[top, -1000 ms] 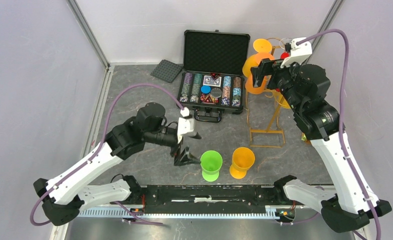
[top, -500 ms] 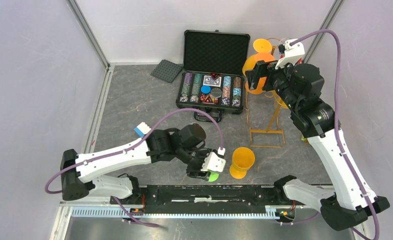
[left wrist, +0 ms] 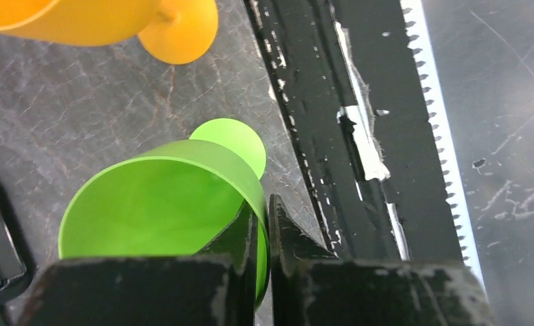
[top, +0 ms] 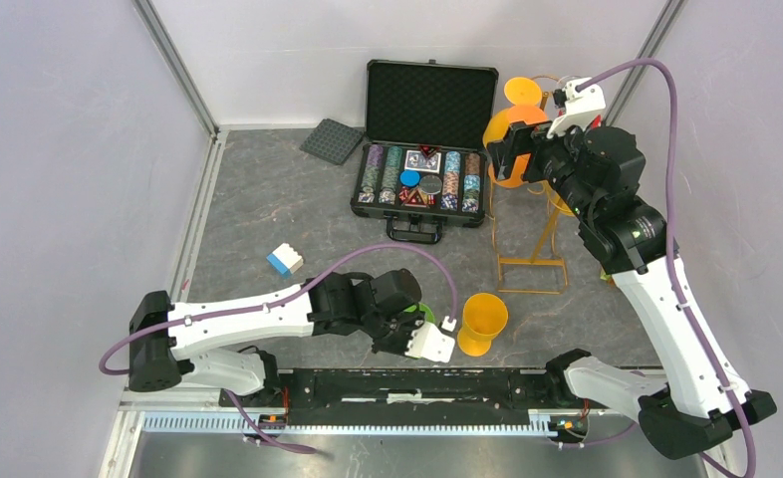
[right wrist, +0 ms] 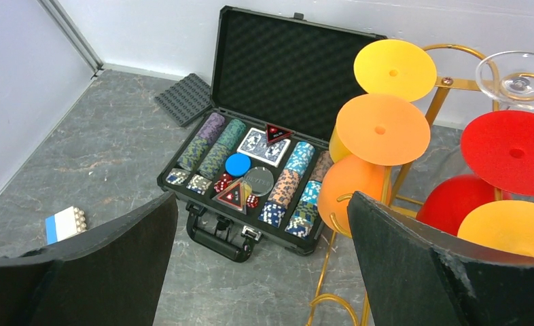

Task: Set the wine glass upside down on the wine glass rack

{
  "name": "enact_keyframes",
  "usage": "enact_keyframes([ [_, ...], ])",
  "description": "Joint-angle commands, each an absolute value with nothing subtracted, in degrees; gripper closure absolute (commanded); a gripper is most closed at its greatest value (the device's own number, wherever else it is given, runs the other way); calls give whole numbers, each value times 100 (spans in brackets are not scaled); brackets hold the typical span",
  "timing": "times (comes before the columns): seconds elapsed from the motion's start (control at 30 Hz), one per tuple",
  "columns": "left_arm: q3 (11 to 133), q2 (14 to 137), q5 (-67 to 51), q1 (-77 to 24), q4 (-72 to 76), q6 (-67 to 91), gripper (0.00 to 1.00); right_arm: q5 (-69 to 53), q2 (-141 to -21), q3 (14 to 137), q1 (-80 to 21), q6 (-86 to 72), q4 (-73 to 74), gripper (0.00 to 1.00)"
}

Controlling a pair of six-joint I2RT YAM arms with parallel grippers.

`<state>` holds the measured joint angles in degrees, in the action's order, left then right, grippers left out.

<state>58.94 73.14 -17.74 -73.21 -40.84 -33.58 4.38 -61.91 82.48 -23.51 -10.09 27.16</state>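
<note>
A green wine glass (left wrist: 162, 204) stands near the table's front edge, its foot showing beyond the bowl. My left gripper (left wrist: 268, 231) is shut on its rim, one finger inside the bowl and one outside. From above only a sliver of the green glass (top: 424, 312) shows beside my left gripper (top: 415, 324). An orange wine glass (top: 482, 321) stands upright just to its right. The gold wire rack (top: 532, 264) stands at the back right, with several coloured glasses hanging upside down on its rails (right wrist: 448, 88). My right gripper (right wrist: 264, 265) is open, raised beside the rack's left side, holding nothing.
An open black case of poker chips (top: 427, 149) lies at the back centre, a black foam pad (top: 332, 140) to its left. A small blue and white block (top: 285, 259) lies left of centre. The black rail (top: 417, 383) runs along the near edge.
My left arm swung right and down to the green glass, and its jaws closed on the rim. My right arm shifted slightly left and stayed open.
</note>
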Motion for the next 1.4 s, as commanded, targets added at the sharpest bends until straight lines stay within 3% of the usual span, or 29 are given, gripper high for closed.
enact_keyframes([
  [0.0,5942,7146,-1201,-7313,-3712,-2857,98,255,-6240,8427,-2334,-948,2712,1],
  [0.23,6075,6162,-288,-6699,-2935,-1431,98,-856,-6472,8632,-2324,-1102,2660,1],
  [0.43,6807,5774,232,-5816,-2927,-614,98,-2067,-6897,8758,-2292,-1747,2606,10],
  [0.63,7489,5752,26,-5340,-2685,162,98,-3045,-7330,8808,-2268,-2274,2536,20],
  [0.77,7598,5684,26,-5247,-2273,531,98,-3293,-7489,8699,-2257,-2442,2519,28],
  [1.23,7265,5535,235,-5247,-1300,807,98,-3812,-7618,8210,-2170,-2829,2454,35],
  [1.37,7158,5525,251,-5247,-1050,834,98,-3885,-7670,8207,-2162,-2804,2418,46],
])
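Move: The left gripper already pinches the near rim of the green wine glass, upright on the table; the open right gripper it must reach is about 26 cm ahead, 20 cm to the right and 28 cm above. An amber glass stands some 14 cm right and 4 cm ahead of the left hand. From the right hand, the green glass is roughly 23 cm back, 20 cm left and 35 cm down; the orange glass on the rack hangs 10 cm ahead, 4 cm right and 9 cm lower. Keep the left gripper's pinch on the green glass's rim and lift about 28 cm, going some 15 cm forward on the way, swinging the fingers up to level so the foot points at the right gripper. Meanwhile bring the right gripper left about 12 cm away from the rack and down 7 cm, turning it counter-clockwise, tipping it down and partly closing the fingers around the glass's foot without gripping yet. ##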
